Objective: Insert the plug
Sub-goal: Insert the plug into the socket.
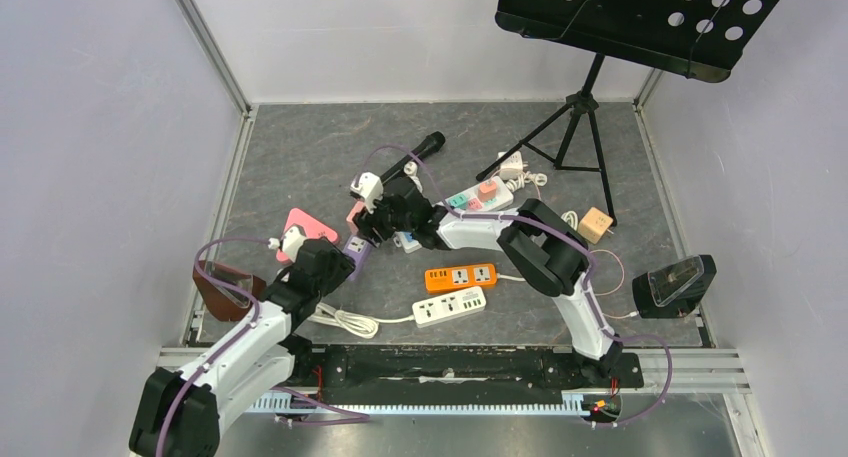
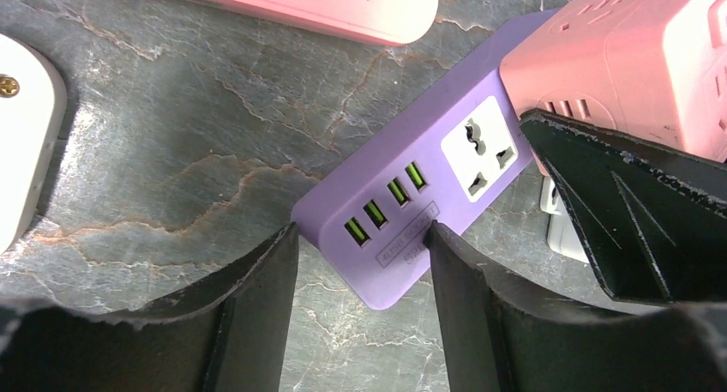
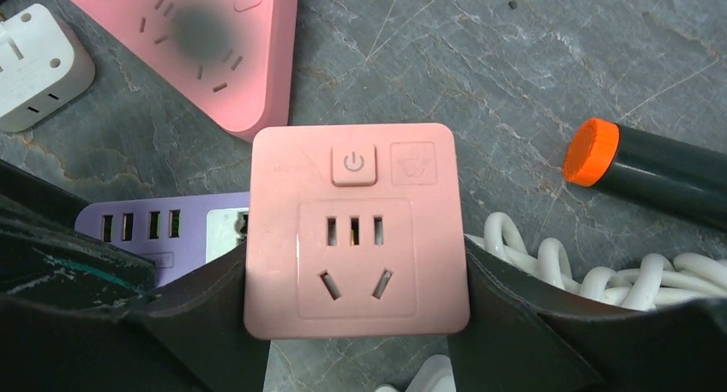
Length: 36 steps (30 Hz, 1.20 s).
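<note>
The plug is a pink cube adapter (image 3: 356, 229) with a power button, and my right gripper (image 3: 356, 259) is shut on its two sides. It hangs just above the far end of a purple power strip (image 2: 403, 203), beside the strip's white universal socket (image 2: 480, 156). The plug's prongs are hidden underneath it. My left gripper (image 2: 360, 238) is open around the strip's near end, one finger at the corner and the other on its long side. In the top view both grippers meet at the purple strip (image 1: 356, 245), left of the table's centre.
A pink triangular socket (image 3: 197, 40) and a white adapter (image 3: 34, 66) lie close by. A coiled white cable (image 3: 600, 280) and an orange-capped black cylinder (image 3: 660, 169) lie to the right. Orange (image 1: 460, 276) and white (image 1: 450, 306) strips sit nearer the bases. A music stand (image 1: 590, 107) is at the back right.
</note>
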{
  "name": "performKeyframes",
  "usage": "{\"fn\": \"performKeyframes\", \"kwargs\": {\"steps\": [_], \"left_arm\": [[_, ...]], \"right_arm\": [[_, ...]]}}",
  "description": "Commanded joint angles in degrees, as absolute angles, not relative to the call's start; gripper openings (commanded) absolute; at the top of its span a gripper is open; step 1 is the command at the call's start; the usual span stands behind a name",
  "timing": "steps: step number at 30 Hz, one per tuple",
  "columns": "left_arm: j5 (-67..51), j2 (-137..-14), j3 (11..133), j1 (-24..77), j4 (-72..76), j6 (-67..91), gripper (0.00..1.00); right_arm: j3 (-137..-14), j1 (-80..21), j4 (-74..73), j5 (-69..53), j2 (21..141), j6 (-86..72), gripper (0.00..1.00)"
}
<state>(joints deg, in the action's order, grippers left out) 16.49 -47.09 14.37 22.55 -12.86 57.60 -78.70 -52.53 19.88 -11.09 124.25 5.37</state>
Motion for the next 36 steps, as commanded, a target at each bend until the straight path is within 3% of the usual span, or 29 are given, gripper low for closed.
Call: {"fn": "performKeyframes", "kwargs": {"steps": [1, 5, 11, 17, 23, 26, 36], "left_arm": [[16.4, -46.5, 16.8, 22.5, -17.1, 56.5, 0.65], [17.4, -44.6, 21.0, 22.4, -19.7, 53.6, 0.72], [18.9, -42.1, 27.7, 22.4, -25.2, 49.2, 0.80], [18.6, -39.5, 33.2, 22.4, -28.3, 42.0, 0.83], [9.9, -41.9, 40.0, 22.4, -26.2, 25.7, 0.86], [2.8, -49.3, 45.1, 22.4, -26.9, 17.3, 0.87], [-5.0, -80.1, 64.8, 21.7, -41.1, -6.9, 0.88]], "right_arm": [[-85.6, -55.1, -3.5, -10.0, 125.9, 0.1, 0.30], [-97.6, -54.5, -8.9, -10.1, 126.9, -0.7, 0.69], [-97.9, -53.2, -10.3, -12.5, 121.5, -1.2, 0.92], [-87.1, -50.0, -8.1, -13.3, 111.8, -5.5, 0.95], [-76.6, -45.7, -3.0, -13.5, 98.8, -11.3, 0.95], [-71.2, -43.7, -3.4, -12.4, 93.1, -13.4, 0.93], [-48.9, -42.6, -0.5, -11.0, 72.0, -17.7, 0.97]]}}
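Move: The pink cube plug is in the right hand's fingers, sitting on the far socket of the purple strip, whose middle lies about 6 cm back and 4 cm below that hand. The white strip's middle is some 22 cm right and 2 cm forward of the right hand, the orange strip's 23 cm right and 12 cm back. From the left hand, closed on the purple strip's near end, the cube is roughly 9 cm ahead, 4 cm right and 3 cm up; the pink triangular strip is 7 cm ahead, 9 cm left. The right hand rises a little, opens wide off the sides of the pink cube plug, then sweeps about 17 cm to its right, away from the cube, while climbing some 13 cm and drawing back, to hang with open fingers above the gap between the white and orange strips. Meanwhile the left hand opens further, lets go of the purple strip and lifts nearly straight up by about 15 cm, then swings forward and right while turning clockwise some 45 degrees, and is sinking again by a few centimetres at the end. ##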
